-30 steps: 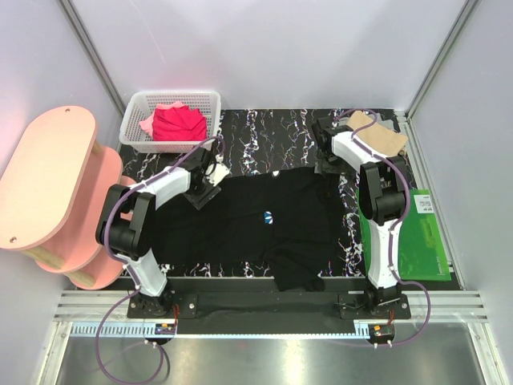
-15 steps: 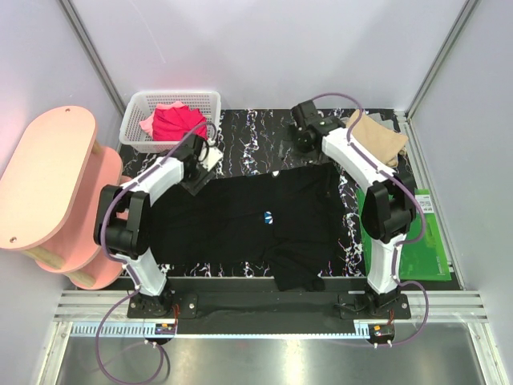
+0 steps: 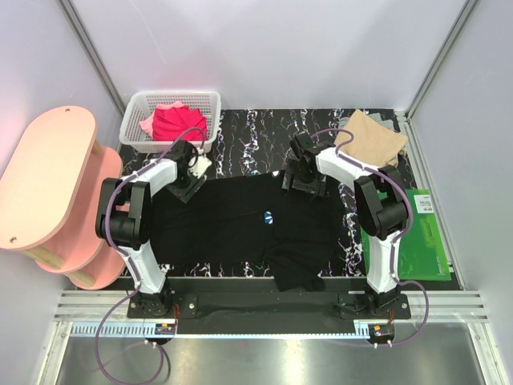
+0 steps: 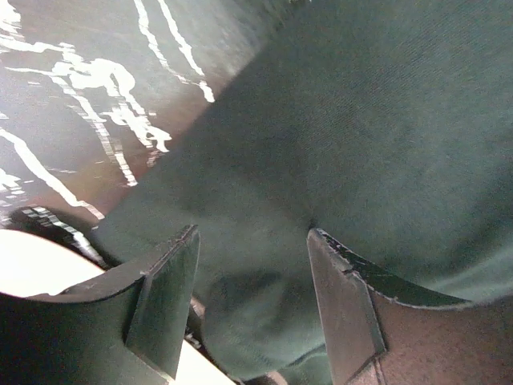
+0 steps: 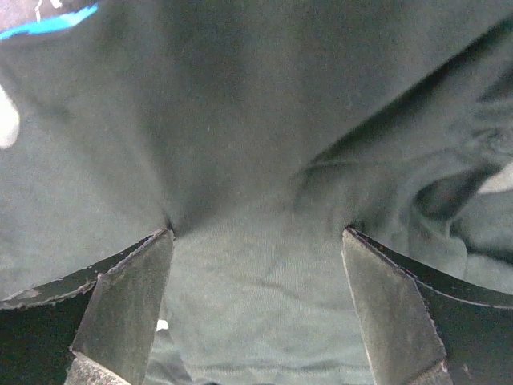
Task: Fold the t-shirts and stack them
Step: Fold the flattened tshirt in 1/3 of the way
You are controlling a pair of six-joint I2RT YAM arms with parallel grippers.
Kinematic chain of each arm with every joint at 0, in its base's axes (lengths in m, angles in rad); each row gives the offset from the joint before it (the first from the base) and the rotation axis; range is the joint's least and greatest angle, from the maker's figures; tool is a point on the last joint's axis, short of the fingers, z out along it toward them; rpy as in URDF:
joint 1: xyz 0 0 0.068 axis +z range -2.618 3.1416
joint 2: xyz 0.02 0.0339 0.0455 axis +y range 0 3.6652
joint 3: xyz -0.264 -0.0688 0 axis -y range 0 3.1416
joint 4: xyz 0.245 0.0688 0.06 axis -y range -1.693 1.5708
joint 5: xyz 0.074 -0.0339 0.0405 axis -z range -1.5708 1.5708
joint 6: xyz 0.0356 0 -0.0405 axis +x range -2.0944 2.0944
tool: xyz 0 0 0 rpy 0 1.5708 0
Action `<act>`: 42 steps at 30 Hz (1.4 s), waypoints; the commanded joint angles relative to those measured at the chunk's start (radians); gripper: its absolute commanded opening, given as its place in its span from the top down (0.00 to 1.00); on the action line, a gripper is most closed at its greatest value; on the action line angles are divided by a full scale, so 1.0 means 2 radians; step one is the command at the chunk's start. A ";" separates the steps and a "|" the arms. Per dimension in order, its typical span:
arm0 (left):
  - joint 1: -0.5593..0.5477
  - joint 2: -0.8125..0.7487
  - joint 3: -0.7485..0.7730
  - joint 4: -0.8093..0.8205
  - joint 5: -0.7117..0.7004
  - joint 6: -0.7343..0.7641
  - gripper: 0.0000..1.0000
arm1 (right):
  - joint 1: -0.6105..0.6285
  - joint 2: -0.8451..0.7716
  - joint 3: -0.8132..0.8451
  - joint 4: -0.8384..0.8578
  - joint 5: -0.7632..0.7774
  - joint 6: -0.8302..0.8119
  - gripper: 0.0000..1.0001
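Observation:
A large black t-shirt lies spread on the marble table, its small blue-and-white print facing up. My left gripper is down on the shirt's far left corner. In the left wrist view its jaws stand open with dark cloth bulging between them. My right gripper is down on the shirt's far right edge. It is open wide, with black fabric lying flat between the fingers. A tan t-shirt lies at the back right. Red and pink t-shirts sit in the basket.
The white mesh basket stands at the back left. A green board lies along the right edge. A pink three-tier shelf stands off the table's left side. Bare marble shows behind the black shirt.
My right arm has swung from beside the tan shirt, in and down onto the black shirt's far edge. The left gripper shifted slightly left along the shirt's far corner.

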 commanded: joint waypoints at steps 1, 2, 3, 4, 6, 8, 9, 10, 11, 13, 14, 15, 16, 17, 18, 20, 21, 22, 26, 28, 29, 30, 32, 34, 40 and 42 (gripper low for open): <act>0.010 0.010 -0.006 0.008 0.019 0.002 0.39 | -0.008 0.014 0.003 0.022 0.018 0.015 0.08; 0.014 0.015 -0.006 0.008 0.020 0.002 0.39 | -0.011 0.017 0.003 0.022 0.015 0.016 0.07; 0.017 0.018 -0.004 0.009 0.021 -0.001 0.38 | -0.011 0.021 0.003 0.021 0.012 0.016 0.07; 0.020 0.028 -0.001 0.011 0.023 -0.001 0.38 | -0.014 0.027 0.003 0.022 0.012 0.022 0.07; 0.030 0.037 0.013 0.011 0.025 -0.003 0.38 | -0.018 0.031 -0.003 0.022 0.005 0.024 0.07; 0.035 0.046 0.024 0.008 0.021 0.000 0.38 | -0.020 0.034 -0.011 0.021 0.008 0.025 0.07; 0.037 0.048 0.026 0.008 0.020 0.005 0.38 | -0.022 0.033 -0.022 0.019 0.015 0.025 0.08; 0.039 0.051 0.026 0.010 0.017 0.009 0.38 | -0.023 0.026 -0.029 0.018 0.019 0.024 0.07; 0.046 0.055 0.030 0.011 0.016 0.011 0.38 | -0.026 0.021 -0.036 0.017 0.025 0.022 0.07; 0.055 0.064 0.036 0.012 0.015 0.015 0.42 | -0.036 0.006 -0.058 0.017 0.036 0.017 0.06; 0.063 0.066 0.042 0.013 0.018 0.015 0.43 | -0.041 0.002 -0.065 0.018 0.036 0.015 0.06; 0.064 0.067 0.046 0.012 0.020 0.013 0.42 | -0.046 -0.002 -0.073 0.018 0.037 0.011 0.06; 0.065 0.067 0.048 0.008 0.021 0.012 0.42 | -0.053 -0.005 -0.075 0.018 0.038 0.009 0.06; 0.063 0.064 0.049 0.007 0.026 0.012 0.42 | -0.057 -0.005 -0.074 0.018 0.041 0.007 0.06; 0.061 0.060 0.049 0.006 0.031 0.009 0.42 | -0.060 -0.005 -0.070 0.017 0.043 0.001 0.06; 0.054 0.051 0.052 0.006 0.032 0.006 0.42 | -0.066 0.004 -0.057 0.017 0.046 -0.006 0.06; 0.053 0.050 0.056 0.006 0.032 0.004 0.42 | -0.069 0.009 -0.034 0.013 0.045 -0.014 0.06; 0.053 0.052 0.065 0.006 0.027 0.002 0.42 | -0.072 0.023 -0.020 0.010 0.046 -0.016 0.06; 0.052 0.058 0.086 -0.001 0.027 -0.010 0.42 | -0.072 0.060 0.081 -0.024 0.065 -0.031 0.06; 0.047 0.045 0.078 -0.005 0.032 -0.017 0.42 | -0.071 0.071 0.103 -0.036 0.073 -0.037 0.05; 0.045 0.039 0.072 -0.006 0.034 -0.017 0.42 | -0.073 0.073 0.119 -0.038 0.074 -0.039 0.05; 0.043 0.031 0.067 -0.006 0.034 -0.019 0.42 | -0.072 0.074 0.125 -0.040 0.074 -0.044 0.05; 0.041 0.003 0.051 -0.006 0.035 -0.021 0.41 | -0.072 0.074 0.141 -0.050 0.063 -0.046 0.05; 0.042 -0.033 0.033 -0.005 0.033 -0.017 0.41 | -0.067 0.056 0.139 -0.064 0.055 -0.045 0.05; 0.044 -0.139 0.013 -0.014 0.012 0.003 0.39 | -0.039 -0.044 0.067 -0.080 0.108 -0.037 0.03; 0.044 -0.186 0.013 -0.041 0.023 0.006 0.37 | -0.025 -0.098 0.040 -0.091 0.143 -0.039 0.02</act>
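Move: My left hand is over the black t-shirt near its far left corner, which lies about 12 cm left and 2 cm ahead, some 1 cm below; the white basket is roughly 26 cm ahead and 12 cm left. My right hand has the shirt's far right corner about 5 cm ahead and 12 cm to its right. From this hand the flower print is 9 cm back and 11 cm left, and the folded beige shirt 20 cm ahead and 28 cm right. With my right fingers wide open, I sink about 1 cm onto the cloth and sweep right towards the far right corner, then forward, some 7 cm ahead in all, before easing partly back and rising about 3 cm. Meanwhile my left fingertips, still part-open, press down and push the cloth forward and slightly left, about 4 cm, then draw back and lift roughly 8 cm clear. ##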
